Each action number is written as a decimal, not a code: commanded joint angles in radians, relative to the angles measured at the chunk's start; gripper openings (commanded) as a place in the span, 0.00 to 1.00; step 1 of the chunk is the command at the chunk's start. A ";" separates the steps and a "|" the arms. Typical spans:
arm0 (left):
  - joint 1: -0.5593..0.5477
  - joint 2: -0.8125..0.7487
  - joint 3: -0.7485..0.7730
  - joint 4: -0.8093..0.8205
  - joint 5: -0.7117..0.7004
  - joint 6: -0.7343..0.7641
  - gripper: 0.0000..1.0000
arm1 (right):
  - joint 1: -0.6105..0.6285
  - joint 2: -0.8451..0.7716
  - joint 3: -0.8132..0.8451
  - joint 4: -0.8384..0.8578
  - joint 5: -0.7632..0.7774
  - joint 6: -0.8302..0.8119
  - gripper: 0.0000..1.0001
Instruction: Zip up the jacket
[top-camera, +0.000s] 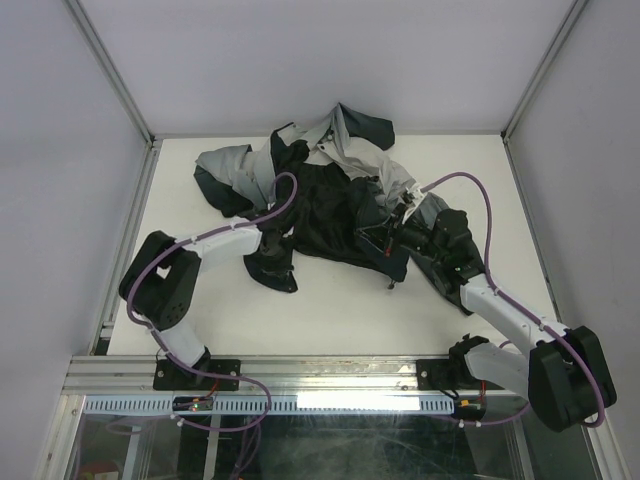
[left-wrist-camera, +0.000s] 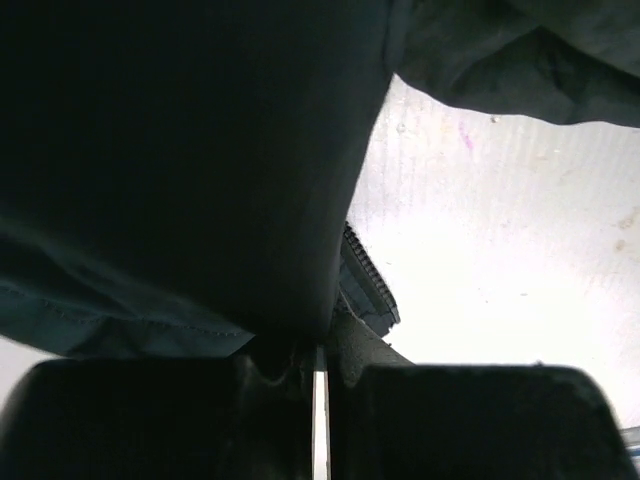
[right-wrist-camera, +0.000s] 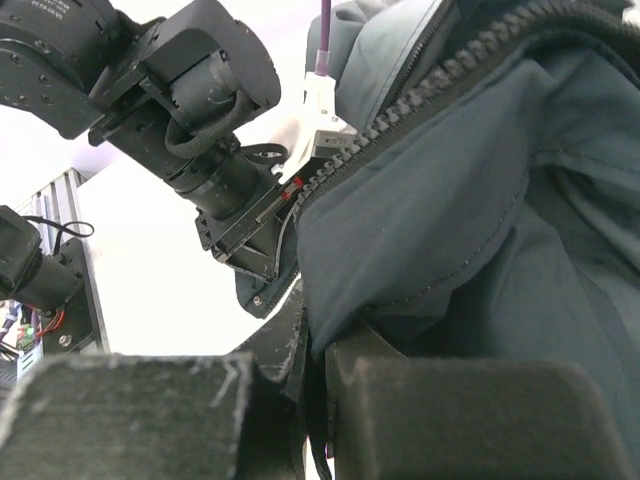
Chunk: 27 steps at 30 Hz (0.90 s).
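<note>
The jacket (top-camera: 320, 200) lies crumpled at the back middle of the white table (top-camera: 330, 310), grey at the top and dark lower down. My left gripper (top-camera: 278, 262) sits at its lower left hem. In the left wrist view, the left gripper (left-wrist-camera: 320, 360) is shut, with dark jacket (left-wrist-camera: 180, 150) fabric pinched between its jaws and a short run of zipper teeth (left-wrist-camera: 365, 275) just beyond. My right gripper (top-camera: 385, 240) is at the jacket's right front edge. The right gripper (right-wrist-camera: 318, 350) is shut on a fold of the jacket (right-wrist-camera: 450, 200) below the open zipper line (right-wrist-camera: 430, 85).
White walls with metal posts (top-camera: 120, 90) close in the table on three sides. An aluminium rail (top-camera: 320, 375) runs along the near edge between the arm bases. The left arm's wrist (right-wrist-camera: 190, 100) fills the upper left of the right wrist view, close to the right gripper.
</note>
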<state>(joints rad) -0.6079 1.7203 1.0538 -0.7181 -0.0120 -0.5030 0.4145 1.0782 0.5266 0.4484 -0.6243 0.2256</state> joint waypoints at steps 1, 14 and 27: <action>0.005 -0.163 0.005 0.121 -0.090 0.039 0.00 | -0.005 -0.001 0.018 0.231 0.007 -0.017 0.00; 0.017 -0.639 -0.141 0.657 0.044 0.214 0.00 | -0.029 0.136 0.167 0.321 -0.319 0.068 0.00; 0.019 -0.741 -0.301 0.977 0.326 0.278 0.00 | -0.042 0.457 0.155 1.191 -0.461 0.879 0.00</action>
<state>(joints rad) -0.5938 1.0409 0.7734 0.0360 0.1764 -0.2825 0.3763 1.4906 0.6502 1.2743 -1.0523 0.8265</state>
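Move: Left fingers, shut on the jacket's left front edge down at the table, have the right zip edge, still held by the right hand, some 16 cm to their right, 3 cm ahead and 19 cm above. From the right hand, the left front edge lies about 16 cm left, 3 cm back and 19 cm down; the right hem corner hangs roughly 6 cm to its right, 8 cm back and 15 cm lower. Wrist levelling, left hand lifts its pinched edge some 22 cm towards the right hand, itself rising 6 cm. ##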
